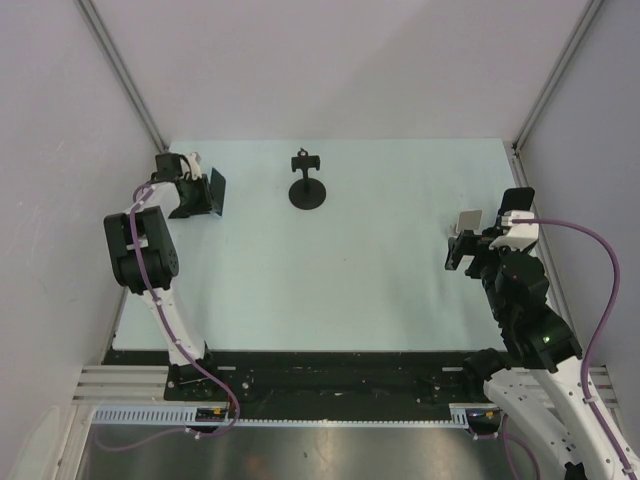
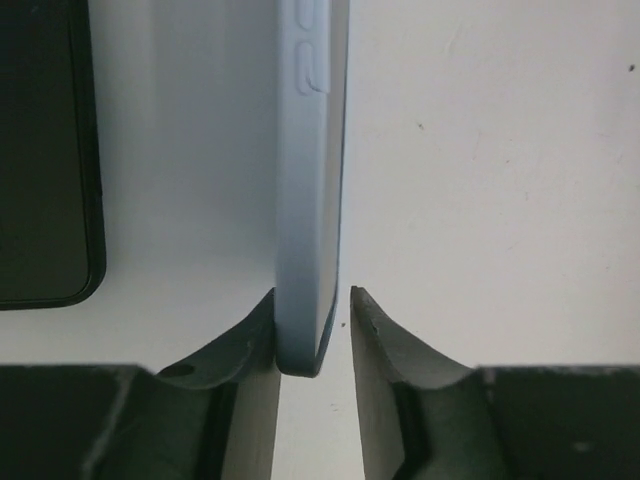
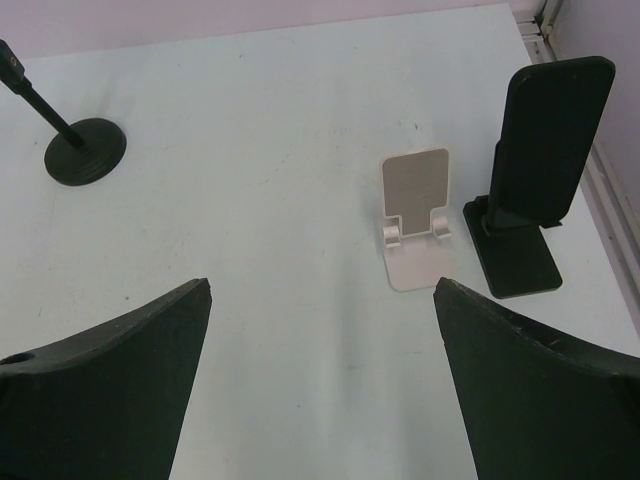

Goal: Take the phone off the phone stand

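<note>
In the left wrist view the phone (image 2: pixel 310 200), in a pale blue case, is seen edge-on between my left gripper's (image 2: pixel 312 310) fingers. The left finger touches the case; the right finger (image 2: pixel 375 330) stands off it with a narrow gap, so the jaws are open. A black rounded plate (image 2: pixel 40 150), apparently the phone stand, lies left of the phone and apart from it. From above, my left gripper (image 1: pixel 192 178) is at the far left beside a dark slab (image 1: pixel 208 192). My right gripper (image 3: pixel 322 290) hovers wide open and empty over the table's right side (image 1: pixel 458 250).
A black round-base clamp stand (image 1: pixel 307 185) is at the back centre. A small white stand (image 3: pixel 415 215) and a tall black stand (image 3: pixel 540 150) sit at the right, beyond the right gripper. Walls enclose the table on three sides.
</note>
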`<state>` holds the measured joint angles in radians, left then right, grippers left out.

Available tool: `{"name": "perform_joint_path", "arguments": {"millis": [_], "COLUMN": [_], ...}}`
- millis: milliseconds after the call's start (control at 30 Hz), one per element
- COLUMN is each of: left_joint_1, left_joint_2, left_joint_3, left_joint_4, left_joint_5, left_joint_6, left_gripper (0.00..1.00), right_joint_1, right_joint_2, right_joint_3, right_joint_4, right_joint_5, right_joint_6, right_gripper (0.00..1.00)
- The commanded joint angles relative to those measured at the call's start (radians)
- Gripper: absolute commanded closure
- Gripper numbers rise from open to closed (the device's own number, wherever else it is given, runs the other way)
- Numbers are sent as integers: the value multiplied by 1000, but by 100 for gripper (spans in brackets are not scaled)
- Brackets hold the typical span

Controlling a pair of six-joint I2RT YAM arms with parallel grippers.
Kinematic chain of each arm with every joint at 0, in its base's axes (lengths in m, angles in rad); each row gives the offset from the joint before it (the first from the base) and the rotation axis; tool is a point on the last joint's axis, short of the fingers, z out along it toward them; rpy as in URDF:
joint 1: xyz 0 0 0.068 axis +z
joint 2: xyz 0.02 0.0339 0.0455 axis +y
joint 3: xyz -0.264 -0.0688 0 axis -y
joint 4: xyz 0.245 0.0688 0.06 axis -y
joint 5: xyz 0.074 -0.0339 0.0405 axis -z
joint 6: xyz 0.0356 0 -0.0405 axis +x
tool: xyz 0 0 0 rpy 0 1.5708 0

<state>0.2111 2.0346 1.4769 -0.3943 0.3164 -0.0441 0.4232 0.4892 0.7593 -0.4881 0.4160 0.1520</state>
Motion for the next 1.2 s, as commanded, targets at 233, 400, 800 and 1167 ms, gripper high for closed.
{"name": "perform_joint_path", "arguments": {"millis": [233, 400, 800, 1167], "left_joint_1": [7, 7, -77, -185], "left_joint_2": [-30, -43, -89, -37], "left_joint_3": [-15, -17, -30, -20], "left_joint_4": [5, 5, 5, 6], "left_joint_5": [-137, -154, -345, -500], "left_joint_6": [41, 64, 61, 52], "left_gripper": [48, 32, 0, 0], "right_joint_1": [-3, -6, -11, -11], "right_joint_2": [5, 5, 0, 0], "right_joint_3": [2, 2, 2, 2], "right_joint_4": [42, 45, 45, 46], "right_joint_5": [-13, -16, -25, -26], "right_joint_6": [-12, -12, -9, -11], "right_gripper": [0, 0, 0, 0]}}
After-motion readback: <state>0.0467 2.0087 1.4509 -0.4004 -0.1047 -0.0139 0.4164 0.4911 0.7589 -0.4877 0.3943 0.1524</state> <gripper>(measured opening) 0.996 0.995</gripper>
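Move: The left hand still has the phone's near end between barely parted fingers, the phone on its long edge; its middle lies about 6 cm ahead at roughly the hand's height. It is going down beside the black phone, flat some 11 cm left, 6 cm ahead and 4 cm below the hand. The black stand is about 29 cm right and 5 cm ahead. From the right hand, the held phone lies some 30 cm ahead, 70 cm left and 22 cm below. The left fingers let go of the phone's near end, going from slightly parted to fully open, while the hand eases about 3 cm left towards the black phone and 1 cm down. It then swings back right by about 3.5 cm, its left side rolling up some 20 degrees in all. ##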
